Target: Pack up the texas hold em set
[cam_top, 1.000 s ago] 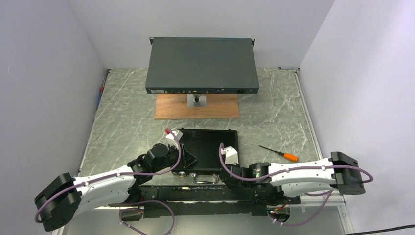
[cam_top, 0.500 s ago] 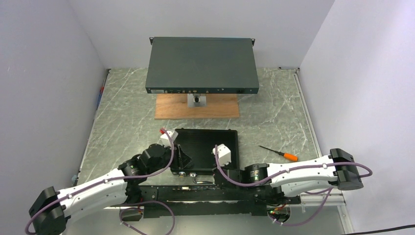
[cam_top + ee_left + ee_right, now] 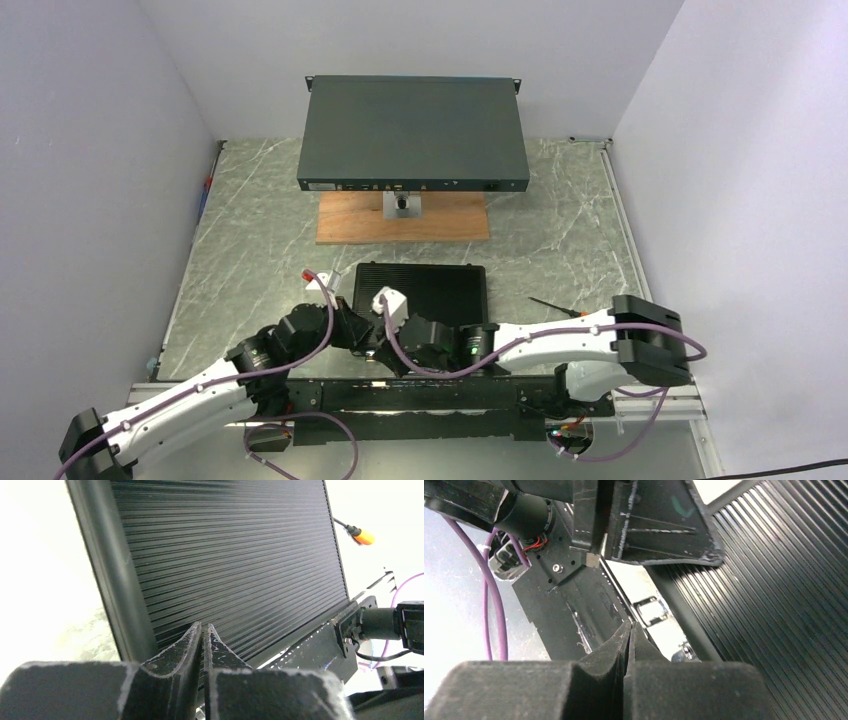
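Observation:
The texas hold em set is a black ribbed briefcase (image 3: 435, 285), lid down, lying flat on the marble table. Its ribbed lid fills the left wrist view (image 3: 225, 555) and the right side of the right wrist view (image 3: 784, 580). My left gripper (image 3: 362, 335) is shut, with nothing between its tips (image 3: 202, 629), just over the lid near the front left corner. My right gripper (image 3: 392, 352) is shut and empty (image 3: 629, 627), low at the case's front edge by a silver latch (image 3: 651, 611). The left gripper's fingers (image 3: 649, 525) hang right in front of it. The case's contents are hidden.
A large dark grey rack box (image 3: 413, 135) stands on a wooden board (image 3: 400, 228) at the back. A screwdriver (image 3: 550, 303) lies right of the case, its orange handle (image 3: 362, 536) visible in the left wrist view. The arms' black base rail (image 3: 430, 400) runs along the near edge.
My right arm has swung left along the case's front edge and now covers the handle. The left gripper has drawn back toward the front left corner and its jaws have closed.

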`<state>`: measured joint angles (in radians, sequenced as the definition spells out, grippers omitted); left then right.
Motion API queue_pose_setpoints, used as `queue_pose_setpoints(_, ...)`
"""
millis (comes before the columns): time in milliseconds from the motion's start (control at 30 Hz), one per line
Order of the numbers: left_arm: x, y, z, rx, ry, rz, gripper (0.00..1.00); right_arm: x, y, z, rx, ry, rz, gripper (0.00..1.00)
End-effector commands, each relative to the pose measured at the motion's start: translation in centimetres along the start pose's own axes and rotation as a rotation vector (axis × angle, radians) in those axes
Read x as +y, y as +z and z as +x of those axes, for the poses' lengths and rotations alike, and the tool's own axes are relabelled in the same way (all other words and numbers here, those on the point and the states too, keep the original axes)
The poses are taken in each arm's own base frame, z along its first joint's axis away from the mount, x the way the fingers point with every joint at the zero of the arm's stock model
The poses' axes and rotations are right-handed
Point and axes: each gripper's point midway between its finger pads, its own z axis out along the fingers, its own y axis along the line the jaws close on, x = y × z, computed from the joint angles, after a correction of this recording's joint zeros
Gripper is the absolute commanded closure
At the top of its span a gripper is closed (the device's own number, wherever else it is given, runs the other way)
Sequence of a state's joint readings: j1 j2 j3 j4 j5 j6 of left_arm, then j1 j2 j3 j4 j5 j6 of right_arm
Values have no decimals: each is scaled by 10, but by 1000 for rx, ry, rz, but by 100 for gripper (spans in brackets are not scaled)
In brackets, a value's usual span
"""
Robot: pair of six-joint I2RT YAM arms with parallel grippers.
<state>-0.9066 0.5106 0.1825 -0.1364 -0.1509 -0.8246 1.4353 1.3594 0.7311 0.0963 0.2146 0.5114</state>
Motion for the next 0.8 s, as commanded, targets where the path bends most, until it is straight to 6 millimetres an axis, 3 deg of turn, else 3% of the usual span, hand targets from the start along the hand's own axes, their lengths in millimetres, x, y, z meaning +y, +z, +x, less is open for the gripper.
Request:
queue_pose_setpoints(0,39,-8,22,63,13,-145,88,37,19,-29,-81,-90,-148,100)
queue_pose_setpoints(467,28,-8,17,73,44,-117,89,-4,45,38,94,-171,-24,100)
queue_pose_setpoints(633,25,-9,14,79,60,-116,90,-24,41,73,189,-161,31,100)
queue_pose_setpoints(767,24,-10,11,67,59,-109,89,-47,32,83,213,-166,122,100)
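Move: The case is shut, and its left front latch lies about 3 cm to the right hand's left, some 2 cm ahead and 8 cm below it. From the right hand, the case handle is roughly level fore and aft, 6 cm to the right and 8 cm down; the middle of the lid is some 12 cm ahead, 7 cm to the right and 5 cm down. For the left hand, over the lid's front-left corner, that latch is about 7 cm back, straight in line sideways and 6 cm below. The right hand, its fingers kept shut, comes down about 7.5 cm beside the case's front edge towards the left front latch, first edging some 2.5 cm left and then easing back right as the descent quickens, while the pointing fingers dip about 10 degrees further. The left hand stays over the lid's front-left corner with its fingers nearly shut, shifting only about 1 cm to the left and seeming to rest on the lid. ##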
